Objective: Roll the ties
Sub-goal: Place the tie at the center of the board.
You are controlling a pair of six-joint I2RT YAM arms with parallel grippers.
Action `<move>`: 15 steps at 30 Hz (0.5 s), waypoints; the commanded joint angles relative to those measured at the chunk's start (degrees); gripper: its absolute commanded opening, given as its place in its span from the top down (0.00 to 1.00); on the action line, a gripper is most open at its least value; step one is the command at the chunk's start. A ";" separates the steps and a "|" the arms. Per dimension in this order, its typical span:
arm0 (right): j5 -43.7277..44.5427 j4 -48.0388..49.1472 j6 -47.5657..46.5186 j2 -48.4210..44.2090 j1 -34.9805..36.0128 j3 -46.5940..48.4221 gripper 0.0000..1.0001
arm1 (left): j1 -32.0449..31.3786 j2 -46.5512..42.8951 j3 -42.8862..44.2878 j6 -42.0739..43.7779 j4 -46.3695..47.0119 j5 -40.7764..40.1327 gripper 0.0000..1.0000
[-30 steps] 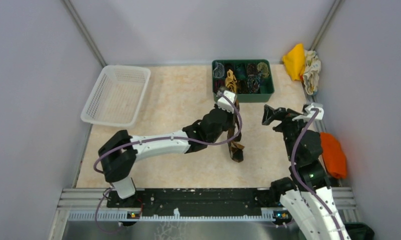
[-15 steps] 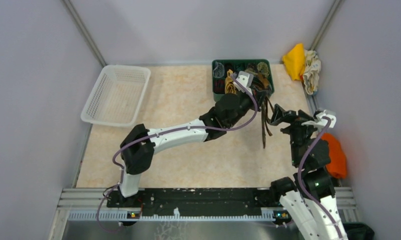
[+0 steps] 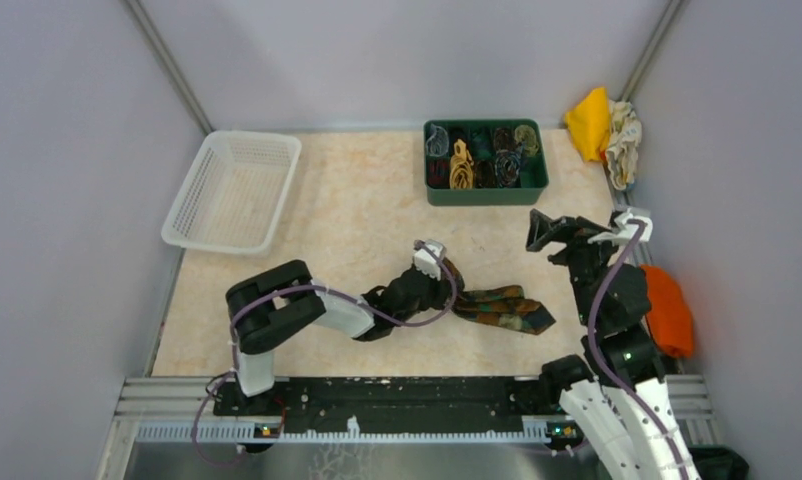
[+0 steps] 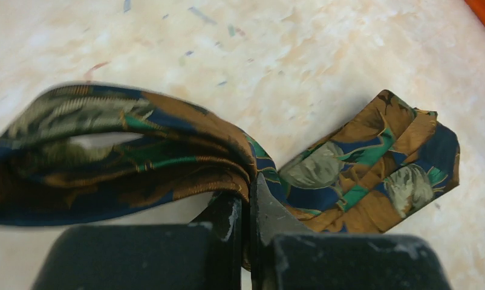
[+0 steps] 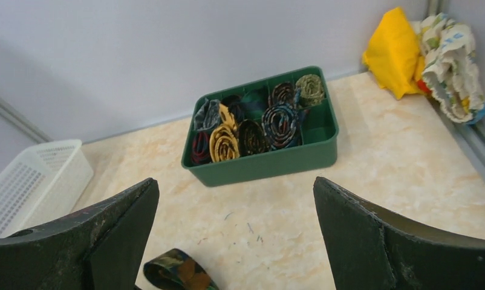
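A dark brown tie with orange-gold, teal and navy blotches lies folded on the marble tabletop, right of centre. My left gripper is low at its left end, shut on a fold of it. In the left wrist view the fingertips pinch the cloth, and the tie loops off to both sides. My right gripper hangs open above the table, right of the tie, with nothing in it. The right wrist view shows its jaws wide apart and a loop of the tie at the bottom edge.
A green bin at the back holds several rolled ties. A white mesh basket stands at the back left. Yellow and white cloth lumps sit in the back right corner. An orange cloth lies by the right wall.
My left arm swung from beside the green bin, with the tie hanging from it, down and toward the near side. The tie now lies on the table. The right gripper barely shifted.
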 commanded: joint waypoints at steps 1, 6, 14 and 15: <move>-7.62 1.37 3.96 3.82 0.03 -0.34 0.01 | -0.09 -9.63 -8.18 -2.41 8.36 -3.64 1.00; -14.81 0.22 8.48 7.74 0.14 -3.84 0.04 | -0.14 -16.53 -14.08 -4.19 -0.52 -5.58 0.94; -16.75 -6.58 10.42 13.22 0.19 -6.54 0.29 | -0.19 -19.24 -19.46 -11.90 -9.91 -3.13 0.43; -17.95 -8.02 10.17 13.37 0.21 -6.38 0.37 | -0.18 -19.98 -20.12 -12.71 -11.20 -3.28 0.40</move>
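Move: Ahead and to the left of the left hand, which holds the bunched tie just over the board, lies the board centre, about 11 cm left, 8 cm farther out and 6 cm down. The tie's flat part spreads about 9 cm to that hand's right, 1 cm nearer, and the green box stands 6 cm right, 29 cm ahead. From the open right hand, the tie's flat part lies 9 cm left, level, some 31 cm below; the orange cloth sits 24 cm right, level. Drawing the tie about 8 cm left and a little back, the left hand hops up some 3 cm on the way and sinks again, its fingers parting from pinched shut to about half open around the cloth. The right hand drops about 13 cm towards the tie while moving 6 cm left, tips its fingers down some 25 degrees, swings them slightly counter-clockwise and narrows them part-way, touching nothing. ##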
